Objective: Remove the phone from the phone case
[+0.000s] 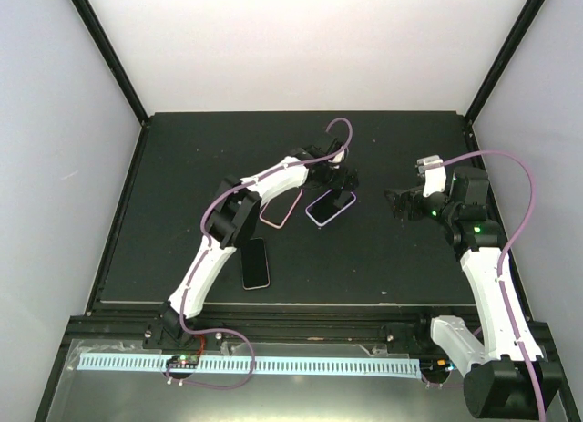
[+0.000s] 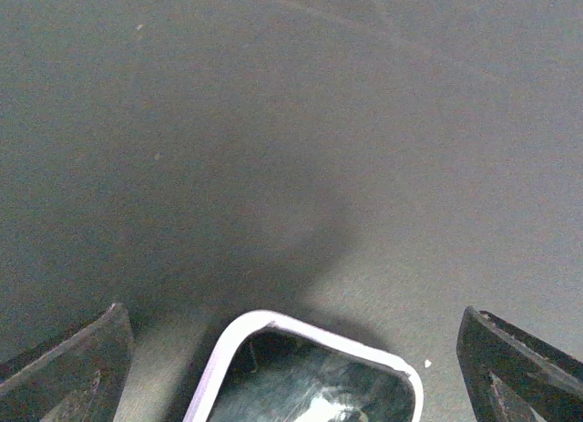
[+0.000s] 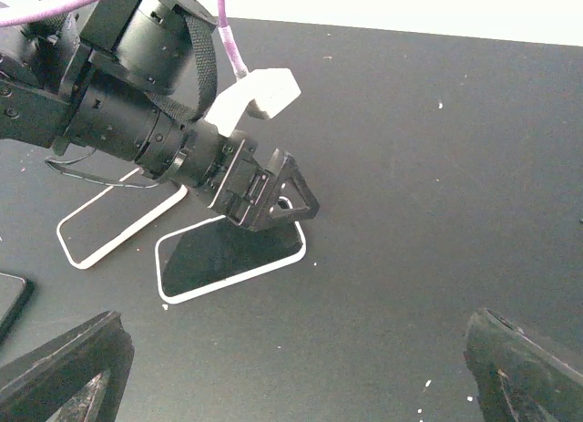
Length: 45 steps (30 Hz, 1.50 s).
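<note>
The phone lies face up in a lavender phone case in the middle of the black mat. My left gripper hovers open over its far end. In the left wrist view the case's rounded corner and the glossy screen sit between the spread fingers, which touch neither. The right wrist view shows the same phone under the left gripper. My right gripper stands open to the right of the phone, above bare mat.
A pink-rimmed case lies just left of the phone, partly under the left arm. A dark phone lies nearer the front edge. Raised black frame rails border the mat.
</note>
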Motion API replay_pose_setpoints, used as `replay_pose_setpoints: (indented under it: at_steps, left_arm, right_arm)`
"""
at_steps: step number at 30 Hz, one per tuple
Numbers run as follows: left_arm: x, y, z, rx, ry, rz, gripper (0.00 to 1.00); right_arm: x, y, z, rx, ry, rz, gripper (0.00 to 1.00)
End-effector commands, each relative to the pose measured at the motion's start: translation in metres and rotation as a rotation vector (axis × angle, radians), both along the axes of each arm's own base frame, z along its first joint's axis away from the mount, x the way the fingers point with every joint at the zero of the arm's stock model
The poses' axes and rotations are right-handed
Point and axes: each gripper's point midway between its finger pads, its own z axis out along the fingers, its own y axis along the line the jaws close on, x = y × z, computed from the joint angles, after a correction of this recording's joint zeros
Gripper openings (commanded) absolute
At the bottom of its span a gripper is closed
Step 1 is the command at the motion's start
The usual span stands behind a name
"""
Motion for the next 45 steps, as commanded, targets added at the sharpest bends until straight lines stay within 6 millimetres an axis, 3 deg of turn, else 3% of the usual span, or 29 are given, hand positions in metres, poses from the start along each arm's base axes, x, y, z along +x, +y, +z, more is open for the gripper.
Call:
replay_pose_setpoints:
  at_steps: [1, 6, 12, 18, 22, 26, 32, 35, 39, 42, 45]
  left_arm:
    - [-0.009, -0.017, -0.006, -0.082, 0.092, -0.044, 0.99]
    - [-0.038, -0.035, 0.001, -0.119, 0.137, -0.15, 0.99]
    - [-0.103, -0.053, 0.019, -0.193, 0.186, -0.329, 0.99]
    - [-0.173, -0.049, 0.022, -0.17, 0.24, -0.426, 0.99]
    - [-0.184, -0.036, 0.052, -0.133, 0.174, -0.422, 0.99]
    - [-0.175, 0.001, 0.124, -0.047, -0.02, -0.363, 0.99]
    - [-0.185, 0.075, 0.197, 0.078, -0.206, -0.258, 0.99]
    - [-0.193, 0.12, 0.217, 0.176, -0.281, -0.199, 0.99]
    - [-0.189, 0.188, 0.229, 0.354, -0.438, -0.048, 0.99]
    - [-0.185, 0.237, 0.231, 0.45, -0.567, 0.086, 0.99]
    - [-0.192, 0.267, 0.237, 0.4, -0.643, 0.187, 0.99]
  right_arm:
    - [0.003, -0.001, 0.004, -0.021, -0.026, -0.003, 1.0]
    - [0.004, -0.001, 0.004, -0.021, -0.025, -0.003, 1.0]
    - [0.006, -0.003, 0.003, -0.031, -0.021, -0.01, 1.0]
    - [0.007, -0.006, 0.004, -0.046, -0.031, -0.021, 1.0]
    - [0.007, -0.006, 0.003, -0.051, -0.034, -0.022, 1.0]
    - [0.008, -0.008, 0.0, -0.063, -0.032, -0.028, 1.0]
    - [0.005, -0.004, -0.005, -0.065, -0.035, 0.006, 1.0]
    - [0.001, 0.005, -0.003, -0.043, -0.03, 0.057, 1.0]
    - [0.001, 0.024, -0.007, -0.017, 0.028, 0.119, 1.0]
    - [0.002, 0.05, -0.021, -0.049, 0.104, 0.191, 1.0]
    - [0.001, 0.079, -0.05, -0.085, 0.227, 0.283, 1.0]
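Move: The phone in the lilac case lies just below the left hand, which is low over its far right end; its middle is about 5 cm back, 5 cm left and 2 cm down. At the same level, the phone in the pink case lies some 20 cm left and 6 cm back, and the bare black phone 28 cm left and 24 cm back. From the right hand, the lilac-cased phone is roughly 13 cm ahead, 14 cm left and 21 cm below. The lilac-cased phone is dragged by its far right end: the left hand, fingers kept wide open, edges right and sweeps about 19 cm back just over the table, turning clockwise. It then lifts clear and swings up and left, away from the phone, fingers tilting outward. The right hand, also open, ends by closing in about 5 cm left and slightly down. ##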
